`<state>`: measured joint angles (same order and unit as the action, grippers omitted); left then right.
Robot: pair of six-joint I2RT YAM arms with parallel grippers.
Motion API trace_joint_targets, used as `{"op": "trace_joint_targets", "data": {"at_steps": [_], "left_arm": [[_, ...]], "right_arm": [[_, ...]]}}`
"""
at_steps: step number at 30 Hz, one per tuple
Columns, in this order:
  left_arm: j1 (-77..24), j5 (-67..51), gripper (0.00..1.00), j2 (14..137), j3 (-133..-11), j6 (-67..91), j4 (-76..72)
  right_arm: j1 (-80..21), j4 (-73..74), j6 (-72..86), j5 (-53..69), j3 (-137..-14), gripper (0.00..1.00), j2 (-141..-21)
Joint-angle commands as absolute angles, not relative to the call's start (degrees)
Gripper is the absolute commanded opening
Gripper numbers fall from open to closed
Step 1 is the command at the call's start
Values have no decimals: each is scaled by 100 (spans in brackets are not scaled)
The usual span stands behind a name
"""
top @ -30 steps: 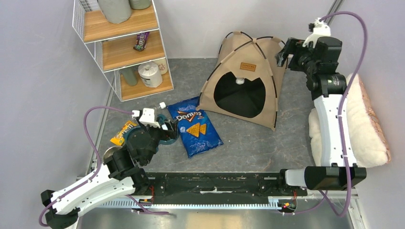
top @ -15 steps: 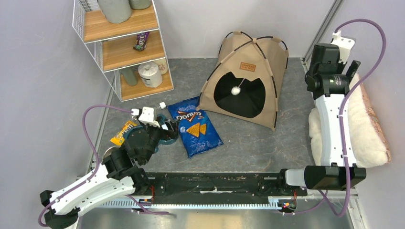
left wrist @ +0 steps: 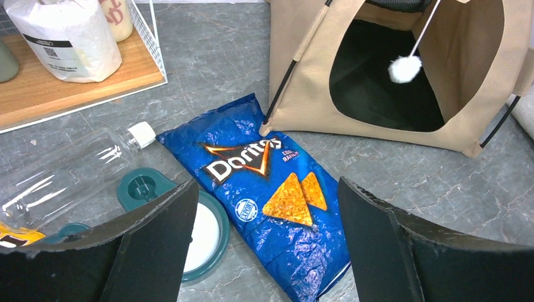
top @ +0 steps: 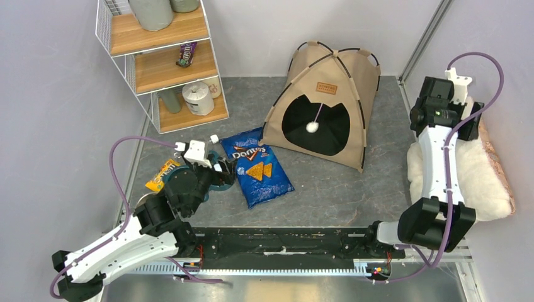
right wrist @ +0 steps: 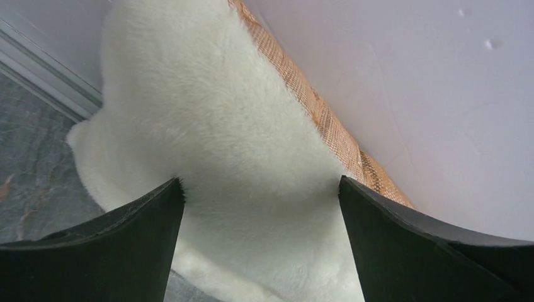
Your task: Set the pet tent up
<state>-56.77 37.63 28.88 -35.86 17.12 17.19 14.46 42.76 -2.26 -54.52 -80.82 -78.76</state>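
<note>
The pet tent stands upright at the back middle of the table, tan with thin black poles, its dark doorway facing the arms. A white pom-pom hangs on a string in the doorway, as the left wrist view also shows. My right gripper is open at the far right, well clear of the tent. It is pressed against the fluffy white cushion, with fur bulging between its fingers. My left gripper is open and empty, facing a blue Doritos bag left of the tent.
The cushion leans on the right wall. A wire shelf unit with jars stands at the back left. A clear bottle, a teal-rimmed lid and a yellow packet lie by the left gripper.
The right arm has swung away from the tent's top, right and down onto the cushion, and its jaws widened slightly. The pom-pom has dropped lower in the doorway. The left arm has not moved.
</note>
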Motion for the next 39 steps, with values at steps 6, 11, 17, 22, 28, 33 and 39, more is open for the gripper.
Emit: {"op": "trace_joint_targets", "data": {"at_steps": [6,11,17,22,28,33,39], "left_arm": [[-5713,3806,87,3244,-4162,1657,1959],[-5713,3783,87,3265,-4160,1692,1912],[-5711,3770,87,3140,-4083,1714,1892],[-5713,3796,87,3053,-4035,1680,1831],[-5713,3794,87,3035,-4017,1673,1784],[-5713,3796,87,3018,-3995,1696,1784],[-5713,3830,87,3026,-3977,1705,1725]], "right_arm": [[1955,2600,-864,-4591,-6864,97,-7284],[1960,2885,-506,-4858,-7183,68,-7602],[1951,3094,-316,-4971,-7597,0,-7531],[1857,4010,246,-3907,-8451,0,-7102],[1795,4858,725,-2189,-9592,0,-6535],[1785,4911,894,-1472,-10282,0,-6157],[1790,4807,1057,-444,-10930,0,-5832]]}}
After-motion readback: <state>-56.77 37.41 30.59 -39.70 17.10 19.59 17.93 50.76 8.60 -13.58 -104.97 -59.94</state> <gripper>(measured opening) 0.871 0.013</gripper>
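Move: Back of the right hand by some 8 cm and about 13 cm below is the middle of the white pillow, about 1 cm to its right; the open fingers are over the pillow's far, upper part. The tent stands roughly 38 cm left and 12 cm ahead of this hand, about 15 cm lower. Its hanging ball is some 42 cm left, 8 cm ahead and 20 cm down. From the left hand, the pillow is about 69 cm right, 2 cm back and 9 cm lower. Sinking about 3 cm, with a slight shift right and back, the right hand settles its open fingers on the pillow and shuts them, pinching its plush cover. It then hoists the pillow steeply, some 23 cm up and 12 cm left, easing back a little, while the fingers swing counter-clockwise from pointing right towards ahead and tip up to nearly level. ##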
